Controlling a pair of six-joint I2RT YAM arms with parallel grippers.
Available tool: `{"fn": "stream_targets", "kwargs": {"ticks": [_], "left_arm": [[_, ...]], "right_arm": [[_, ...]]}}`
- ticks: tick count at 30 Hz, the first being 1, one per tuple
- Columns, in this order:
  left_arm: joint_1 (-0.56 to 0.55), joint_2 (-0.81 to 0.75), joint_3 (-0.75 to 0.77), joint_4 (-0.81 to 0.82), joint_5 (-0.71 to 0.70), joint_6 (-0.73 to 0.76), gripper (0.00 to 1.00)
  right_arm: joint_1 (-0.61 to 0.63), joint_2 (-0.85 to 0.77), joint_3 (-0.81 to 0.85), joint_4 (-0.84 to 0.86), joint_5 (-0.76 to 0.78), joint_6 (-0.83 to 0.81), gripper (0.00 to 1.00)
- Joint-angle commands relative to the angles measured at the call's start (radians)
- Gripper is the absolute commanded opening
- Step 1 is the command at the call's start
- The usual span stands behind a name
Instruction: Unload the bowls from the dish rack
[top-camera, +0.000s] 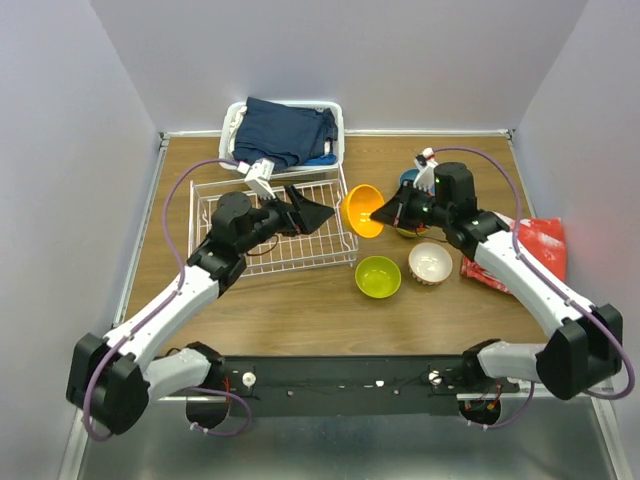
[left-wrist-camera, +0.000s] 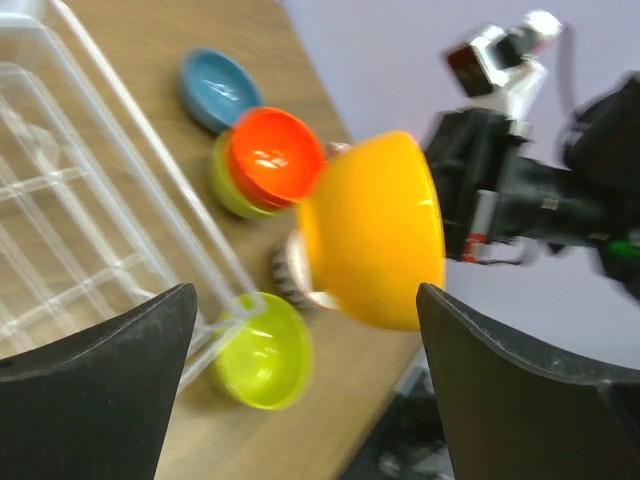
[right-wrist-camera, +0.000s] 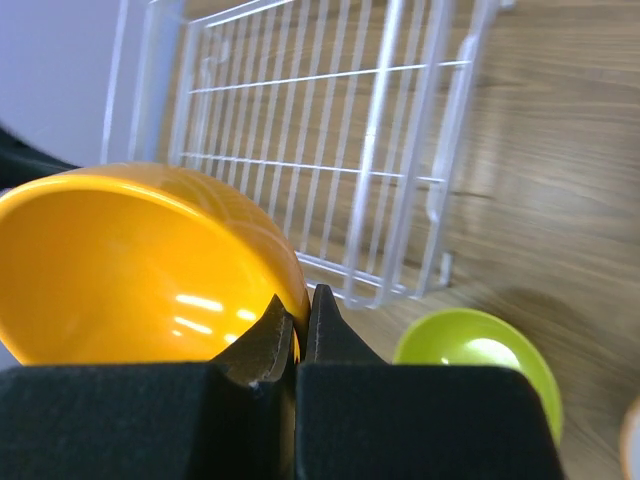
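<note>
My right gripper (right-wrist-camera: 300, 310) is shut on the rim of the orange-yellow bowl (top-camera: 362, 210), holding it tilted in the air just right of the dish rack (top-camera: 225, 215). My left gripper (top-camera: 305, 212) stands open over the rack's right end, its fingers apart from the orange-yellow bowl (left-wrist-camera: 375, 235). On the table sit a lime-green bowl (top-camera: 378, 276) and a white ribbed bowl (top-camera: 430, 263). Further back, a red-orange bowl (left-wrist-camera: 275, 155) is nested in a second lime-green one (left-wrist-camera: 222, 185), beside a blue bowl (left-wrist-camera: 218, 85).
A white plastic basket (top-camera: 232, 125) with dark blue cloth stands behind the rack. A red bag (top-camera: 540, 240) lies at the right edge under my right arm. Grey walls close in the table on three sides.
</note>
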Motion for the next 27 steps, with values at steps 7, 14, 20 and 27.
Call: {"fn": "stream_targets", "kwargs": {"ticks": [7, 14, 20, 27], "left_arm": [[0.008, -0.211, 0.067, -0.363, -0.527, 0.553, 0.99], [0.008, -0.270, 0.053, -0.401, -0.600, 0.636, 0.99], [0.008, -0.289, 0.047, -0.417, -0.612, 0.635, 0.99], [0.008, -0.313, 0.081, -0.480, -0.670, 0.663, 0.99]], "right_arm": [[-0.016, -0.118, 0.014, -0.454, 0.288, -0.116, 0.01], [-0.014, -0.089, -0.066, -0.511, 0.264, -0.124, 0.01], [-0.013, -0.063, -0.155, -0.430, 0.244, -0.087, 0.01], [-0.013, -0.014, -0.229, -0.328, 0.256, -0.070, 0.01]]}}
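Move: Already pinched by its rim in my right hand is the yellow bowl; the green bowl it is going to sits about 6 cm back, 3 cm to the right and 19 cm below. The patterned white bowl stands about 13 cm to the right of the green one and 4 cm farther out. From my right hand, the red bowl stack is some 13 cm ahead and 10 cm right, 17 cm down. The green bowl lies some 13 cm right of my empty left hand, 4 cm back and 25 cm below. I carry the yellow bowl by its rim down over the green bowl with my right hand, shifting right first, then sinking about 14 cm while drawing back and keeping the grip shut as the fingers tip steeper downward. My left hand, already open, pulls away left some 13 cm over the rack, turning counter-clockwise and tipping its fingers down. ##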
